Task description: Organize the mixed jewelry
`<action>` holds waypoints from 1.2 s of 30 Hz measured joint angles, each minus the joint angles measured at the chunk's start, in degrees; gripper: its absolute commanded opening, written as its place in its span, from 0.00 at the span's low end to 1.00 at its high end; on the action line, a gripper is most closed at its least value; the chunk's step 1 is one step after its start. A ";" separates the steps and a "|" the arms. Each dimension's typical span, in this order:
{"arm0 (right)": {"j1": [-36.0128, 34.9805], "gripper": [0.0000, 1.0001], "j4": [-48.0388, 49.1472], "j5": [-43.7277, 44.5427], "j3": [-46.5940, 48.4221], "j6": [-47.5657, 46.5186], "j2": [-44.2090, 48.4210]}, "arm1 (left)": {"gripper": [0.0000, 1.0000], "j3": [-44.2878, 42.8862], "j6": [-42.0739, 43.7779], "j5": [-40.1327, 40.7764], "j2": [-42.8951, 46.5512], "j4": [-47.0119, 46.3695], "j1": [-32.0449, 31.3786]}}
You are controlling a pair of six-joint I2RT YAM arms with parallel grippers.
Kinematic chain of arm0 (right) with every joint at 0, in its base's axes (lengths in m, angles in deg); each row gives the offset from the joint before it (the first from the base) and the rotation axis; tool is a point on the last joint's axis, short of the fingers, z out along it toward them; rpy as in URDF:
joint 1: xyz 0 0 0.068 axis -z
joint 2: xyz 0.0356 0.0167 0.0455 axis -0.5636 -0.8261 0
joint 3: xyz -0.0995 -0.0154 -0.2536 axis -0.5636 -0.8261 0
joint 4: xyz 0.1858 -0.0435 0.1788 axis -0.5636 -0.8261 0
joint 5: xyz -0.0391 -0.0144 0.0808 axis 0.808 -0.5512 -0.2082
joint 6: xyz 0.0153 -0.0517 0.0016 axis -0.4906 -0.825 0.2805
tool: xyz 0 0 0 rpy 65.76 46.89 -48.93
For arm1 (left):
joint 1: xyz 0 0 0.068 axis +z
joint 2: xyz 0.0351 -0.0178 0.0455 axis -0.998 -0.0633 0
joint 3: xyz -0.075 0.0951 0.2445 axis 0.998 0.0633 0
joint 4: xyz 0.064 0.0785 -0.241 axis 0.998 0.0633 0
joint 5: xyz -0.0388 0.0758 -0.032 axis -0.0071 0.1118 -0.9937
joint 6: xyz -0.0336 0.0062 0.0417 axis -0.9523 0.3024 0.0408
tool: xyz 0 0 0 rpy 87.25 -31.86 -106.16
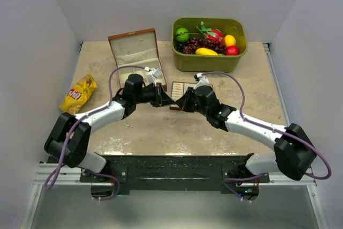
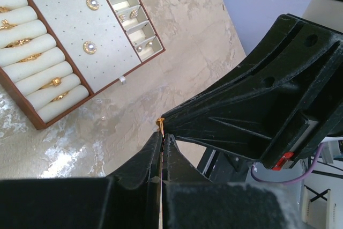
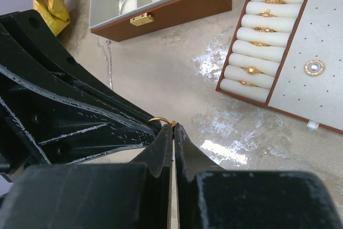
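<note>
My two grippers meet tip to tip above the bare table, just in front of the tray. A small gold ring (image 3: 161,120) bridges the two sets of tips. The left gripper (image 2: 162,137) is shut with the ring (image 2: 159,123) pinched at its very tip. The right gripper (image 3: 173,128) is also shut on the ring's other end. The cream, brown-edged tray (image 2: 69,20) carries gold rings in its rolls and several earrings. From above, the left gripper (image 1: 170,101) and right gripper (image 1: 180,102) partly hide that tray (image 1: 178,86). A fine silvery chain (image 3: 110,63) lies on the table.
An open brown wooden box (image 1: 136,52) with cream compartments stands behind the left gripper, its gold latch (image 3: 141,20) facing me. A green bin of toy fruit (image 1: 209,60) sits at the back. A yellow snack bag (image 1: 79,94) lies at the left.
</note>
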 measured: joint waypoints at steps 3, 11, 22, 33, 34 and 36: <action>0.00 0.04 0.02 0.02 -0.17 0.00 0.35 | 0.00 -0.20 0.11 -0.04 0.00 0.26 0.00; -0.04 0.25 -0.42 1.11 -1.44 0.22 3.78 | 0.00 -0.28 1.99 2.14 0.35 2.32 -0.15; 8.09 0.29 2.78 -7.50 -6.36 0.00 8.68 | 0.00 -1.25 5.97 -0.87 1.92 4.63 3.13; 14.71 0.43 23.23 -32.26 -10.14 1.75 3.17 | 0.00 1.05 2.95 -18.75 2.21 -9.97 8.41; 14.71 0.43 24.48 -32.98 -10.21 2.05 2.93 | 0.00 1.44 2.45 -19.65 2.21 -11.10 8.39; 14.71 0.43 27.61 -34.82 -10.49 2.69 2.64 | 0.00 2.01 1.29 -21.40 2.19 -12.98 8.37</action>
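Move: The gold ring is right at the left hand's fingertips, and equally at the right's, pinched by both. From either hand the flat jewelry tray's middle lies about 8 cm ahead, 8 cm right and 12 cm below. The open jewelry box stands some 16 cm ahead and 15 cm left of them, about 10 cm lower. Right fingers open off the ring, swing right, then mostly return; left keeps its pinch; both rise about 5 cm. ##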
